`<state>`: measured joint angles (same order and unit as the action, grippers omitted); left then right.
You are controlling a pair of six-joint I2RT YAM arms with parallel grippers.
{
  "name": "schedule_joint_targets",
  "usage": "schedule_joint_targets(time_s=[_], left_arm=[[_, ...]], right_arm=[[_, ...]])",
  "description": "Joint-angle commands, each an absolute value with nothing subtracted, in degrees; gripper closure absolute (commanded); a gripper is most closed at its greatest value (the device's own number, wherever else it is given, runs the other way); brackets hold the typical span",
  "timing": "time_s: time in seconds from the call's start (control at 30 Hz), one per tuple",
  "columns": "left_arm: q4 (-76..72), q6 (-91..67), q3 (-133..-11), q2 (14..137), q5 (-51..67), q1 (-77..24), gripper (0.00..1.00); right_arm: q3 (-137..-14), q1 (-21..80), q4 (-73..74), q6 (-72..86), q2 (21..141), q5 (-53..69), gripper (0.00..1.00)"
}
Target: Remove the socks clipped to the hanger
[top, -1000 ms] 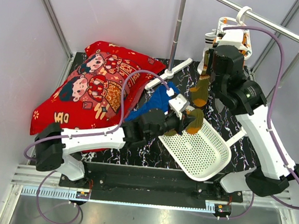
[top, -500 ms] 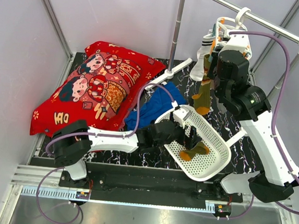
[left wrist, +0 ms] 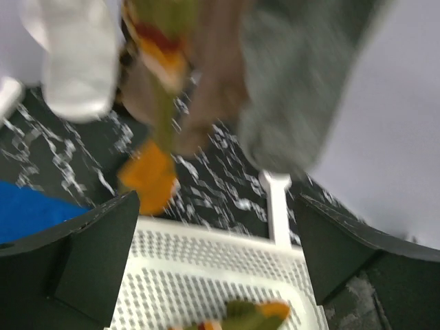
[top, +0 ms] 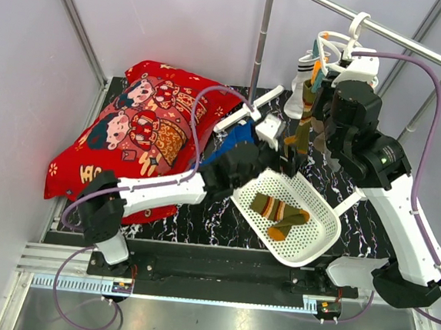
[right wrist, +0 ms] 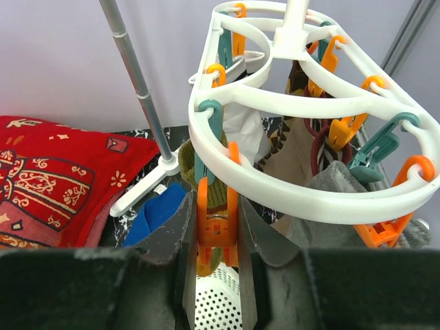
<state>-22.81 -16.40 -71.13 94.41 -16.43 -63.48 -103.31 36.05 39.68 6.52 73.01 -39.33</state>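
The white round hanger [top: 340,50] hangs from the rail with socks clipped under it. These are a white one [top: 297,88], an olive-green one with an orange toe [top: 303,134], a brown one [left wrist: 214,89] and a grey one [left wrist: 295,82]. My right gripper [right wrist: 216,240] is shut on an orange peg [right wrist: 217,213] of the hanger ring [right wrist: 289,185], where the olive-green cuff [right wrist: 185,159] hangs. My left gripper [top: 284,167] is open and empty over the far-left rim of the basket, below the hanging socks. One olive-green and orange sock [top: 278,211] lies loose in the basket.
The white perforated basket [top: 318,239] sits at the front right. Behind the left arm lie a blue cloth [top: 234,147] and a large red pillow [top: 130,134]. A metal pole [top: 260,45] on a white foot rises beside the hanger.
My left gripper opened and dropped the olive-green sock into the basket, then moved level back toward the hanging socks. My right gripper stayed shut on the peg while the hanger shifted slightly right.
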Motion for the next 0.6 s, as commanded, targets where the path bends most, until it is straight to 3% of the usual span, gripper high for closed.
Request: schedule_joint_targets(time_s=[0.0, 0.23, 0.33, 0.43, 0.47, 0.57], left_arm=[[-25.49, -13.19, -78.64, 99.74, -13.64, -58.89, 0.01], [-29.17, -7.3, -83.32, 105.73, -5.28, -57.74, 0.01], [-29.27, -6.33, -84.54, 107.14, -4.04, -57.74, 0.09], [-30.06, -6.06, -85.08, 107.84, -4.22, -57.74, 0.43], [-30.06, -6.06, -85.25, 108.02, -4.39, -57.74, 0.62], [-28.57, -6.41, -85.78, 107.32, -4.57, -57.74, 0.81]], right_arm=[[-103.1, 36.04, 37.62, 7.03, 71.72, -37.35, 0.95], [-101.95, 35.95, 37.09, 7.2, 71.1, -36.83, 0.94], [-100.46, 35.95, 37.09, 8.26, 70.49, -36.04, 0.93], [-99.06, 35.95, 36.91, 9.23, 69.52, -35.42, 0.93], [-98.53, 35.95, 36.91, 9.49, 69.0, -35.07, 0.93], [-97.48, 35.95, 36.91, 10.28, 67.77, -34.63, 0.87]])
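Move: From the open left hand, the foot of the hanging striped sock lies about 6 cm ahead, 5 to the right and 3 lower; the grey sock is some 3 ahead, 13 right and 8 higher, the white sock 15 ahead, 3 right and 3 higher, the white basket 15 back, 4 right and 22 below. The right hand already pinches the orange clip; the striped sock's foot hangs roughly 20 cm below it, 2 back and 2 left. Left hand reaches 6 cm forward, then right and down, closing around sock's foot; right keeps pinching clip. ##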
